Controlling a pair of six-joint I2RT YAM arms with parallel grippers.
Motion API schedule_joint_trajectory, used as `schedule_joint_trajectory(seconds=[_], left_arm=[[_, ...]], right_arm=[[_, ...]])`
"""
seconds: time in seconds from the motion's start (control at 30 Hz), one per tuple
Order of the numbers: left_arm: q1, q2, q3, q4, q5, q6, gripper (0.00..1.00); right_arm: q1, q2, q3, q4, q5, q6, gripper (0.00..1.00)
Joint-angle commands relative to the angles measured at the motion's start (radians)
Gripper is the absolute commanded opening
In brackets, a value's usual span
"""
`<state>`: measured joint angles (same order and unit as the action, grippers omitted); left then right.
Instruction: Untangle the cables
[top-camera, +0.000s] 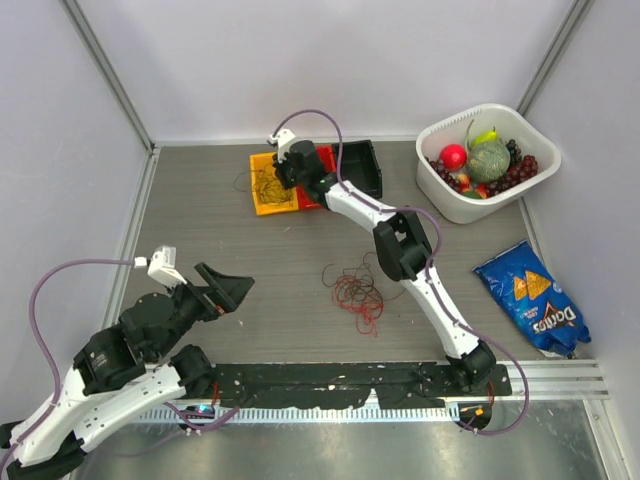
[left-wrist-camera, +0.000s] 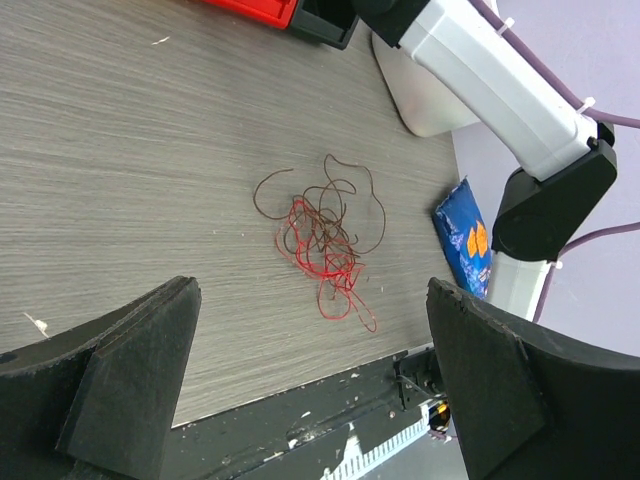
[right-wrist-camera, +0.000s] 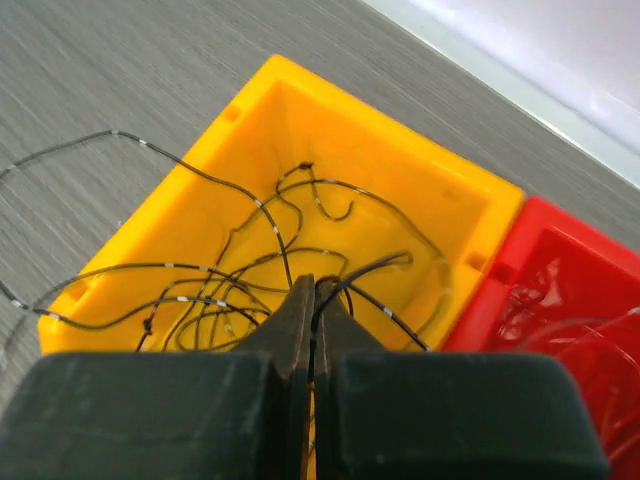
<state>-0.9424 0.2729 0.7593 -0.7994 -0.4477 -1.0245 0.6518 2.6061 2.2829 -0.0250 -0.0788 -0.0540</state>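
A loose tangle of red and dark brown cables (top-camera: 355, 292) lies on the table ahead of the arm bases, also seen from the left wrist as cables (left-wrist-camera: 325, 240). Thin black cables (right-wrist-camera: 265, 215) are piled in a yellow bin (right-wrist-camera: 180, 170) at the back; one loop spills over its left wall. My right gripper (right-wrist-camera: 316, 285) hangs over that yellow bin (top-camera: 262, 205) and is shut on a black cable strand (right-wrist-camera: 380, 265). My left gripper (top-camera: 228, 290) hovers wide open at the near left, nothing between its fingers (left-wrist-camera: 140, 370).
A red bin (right-wrist-camera: 570, 280) with fine red wire touches the yellow one, and a black bin (top-camera: 362, 168) stands beside it. A white basket (top-camera: 470, 210) of fruit sits at the back right. A blue chip bag (top-camera: 535, 298) lies right. A black rail (top-camera: 330, 385) runs along the near edge.
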Motion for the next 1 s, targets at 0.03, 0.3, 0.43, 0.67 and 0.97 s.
schedule_joint_trajectory(seconds=[0.03, 0.3, 0.43, 0.67, 0.97], left_arm=[[0.001, 0.005, -0.006, 0.054, 0.0, -0.003, 1.0], [0.001, -0.021, -0.008, 0.029, -0.002, -0.019, 1.0], [0.001, -0.023, -0.011, 0.025, 0.003, -0.025, 1.0], [0.001, -0.012, -0.023, 0.043, 0.017, -0.034, 1.0], [0.001, 0.038, -0.02, 0.08, 0.04, -0.029, 1.0]], right_arm=[[0.037, 0.054, 0.09, -0.101, 0.076, -0.098, 0.01], [0.072, 0.088, 0.194, -0.136, 0.163, -0.106, 0.04], [0.081, 0.039, 0.178, -0.142, 0.189, -0.086, 0.26], [0.091, -0.084, 0.121, -0.191, 0.246, -0.04, 0.44], [0.089, -0.199, 0.072, -0.211, 0.263, 0.019, 0.52]])
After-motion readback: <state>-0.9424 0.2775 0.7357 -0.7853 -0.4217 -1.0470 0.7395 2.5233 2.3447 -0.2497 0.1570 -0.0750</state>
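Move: The right hand already holds the dark cable just over the yellow bin, whose middle lies about 2 cm back, 2 cm left and 7 cm below. From this hand, the red bin is roughly 1 cm back and 8 cm right, the black bin level with it and 18 cm right, both equally low. From the left hand, the yellow bin is some 38 cm ahead, 5 cm right and 22 cm below. Right hand lowers the cable about 4 cm back-left into the yellow bin, half-opens, then rises 7 cm, drifting right. ##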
